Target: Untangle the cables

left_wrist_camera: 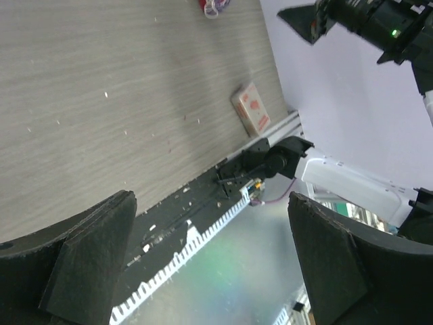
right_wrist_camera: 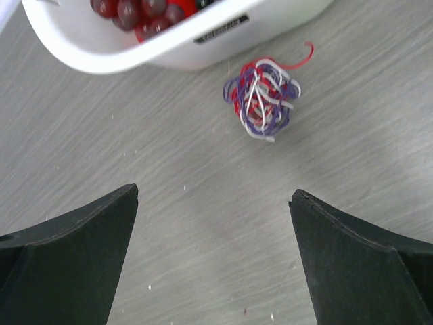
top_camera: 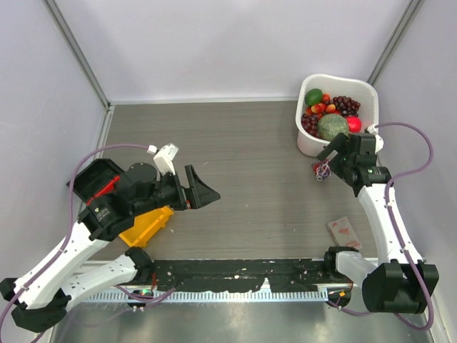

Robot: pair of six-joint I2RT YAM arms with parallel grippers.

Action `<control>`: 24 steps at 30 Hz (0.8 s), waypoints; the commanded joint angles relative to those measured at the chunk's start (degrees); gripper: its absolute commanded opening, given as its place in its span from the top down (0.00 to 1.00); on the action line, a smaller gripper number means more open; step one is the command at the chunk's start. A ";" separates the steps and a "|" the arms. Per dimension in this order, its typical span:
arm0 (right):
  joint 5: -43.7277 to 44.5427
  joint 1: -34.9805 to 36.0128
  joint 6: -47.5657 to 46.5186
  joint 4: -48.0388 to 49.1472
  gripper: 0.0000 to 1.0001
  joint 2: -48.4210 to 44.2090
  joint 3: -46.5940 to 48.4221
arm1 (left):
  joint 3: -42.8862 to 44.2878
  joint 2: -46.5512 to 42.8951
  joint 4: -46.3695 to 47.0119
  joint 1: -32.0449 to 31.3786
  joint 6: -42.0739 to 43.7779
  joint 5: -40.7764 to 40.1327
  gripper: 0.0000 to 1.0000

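Note:
The cables (right_wrist_camera: 262, 97) are a small tangled ball of red, white and purple wire on the grey table, just in front of the white basket (right_wrist_camera: 203, 47). From above the cables (top_camera: 322, 170) lie left of my right gripper (top_camera: 330, 152), which hovers over them, open and empty. In the right wrist view the tangle sits ahead of my right gripper (right_wrist_camera: 213, 196), a little to the right. My left gripper (top_camera: 202, 191) hangs open and empty above the table's left-middle, far from the cables (left_wrist_camera: 215, 7). Its jaws stand wide in the left wrist view, left gripper (left_wrist_camera: 211, 203).
The white basket (top_camera: 360, 93) of toy fruit stands at the back right. A small pink card (top_camera: 345, 232) lies near the right arm's base. An orange object (top_camera: 146, 227) sits under the left arm. A black strip (top_camera: 235, 271) runs along the near table edge.

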 commanded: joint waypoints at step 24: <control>4.99 0.21 -9.39 28.56 0.41 25.94 -5.51 | 12.51 3.57 -19.19 -0.21 14.31 -2.63 0.01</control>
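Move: The tangled cables lie on the table about 7 cm ahead of the open right hand, 4 cm to its right and some 14 cm below. The white bin's middle is roughly 13 cm beyond the cables and 6 cm farther right; the card box sits about 22 cm nearer the base than the cables and 5 cm to their right. From the left hand, the cables are about 22 cm ahead, 37 cm right and 26 cm below. The right hand drops about 12 cm onto the tangled cables just in front of the white bin, first reaching forward and right (some 5 cm and 4 cm in all), then mostly sinking, while the wrist tips about 10 degrees farther down and the fingers close by roughly a third, bringing one tip to each side of the bundle with no grip made yet. The empty left hand stays wide open out over the table, dips 2 cm and comes back up, then eases some 3 cm left and slightly back, rolling about 10 degrees. ##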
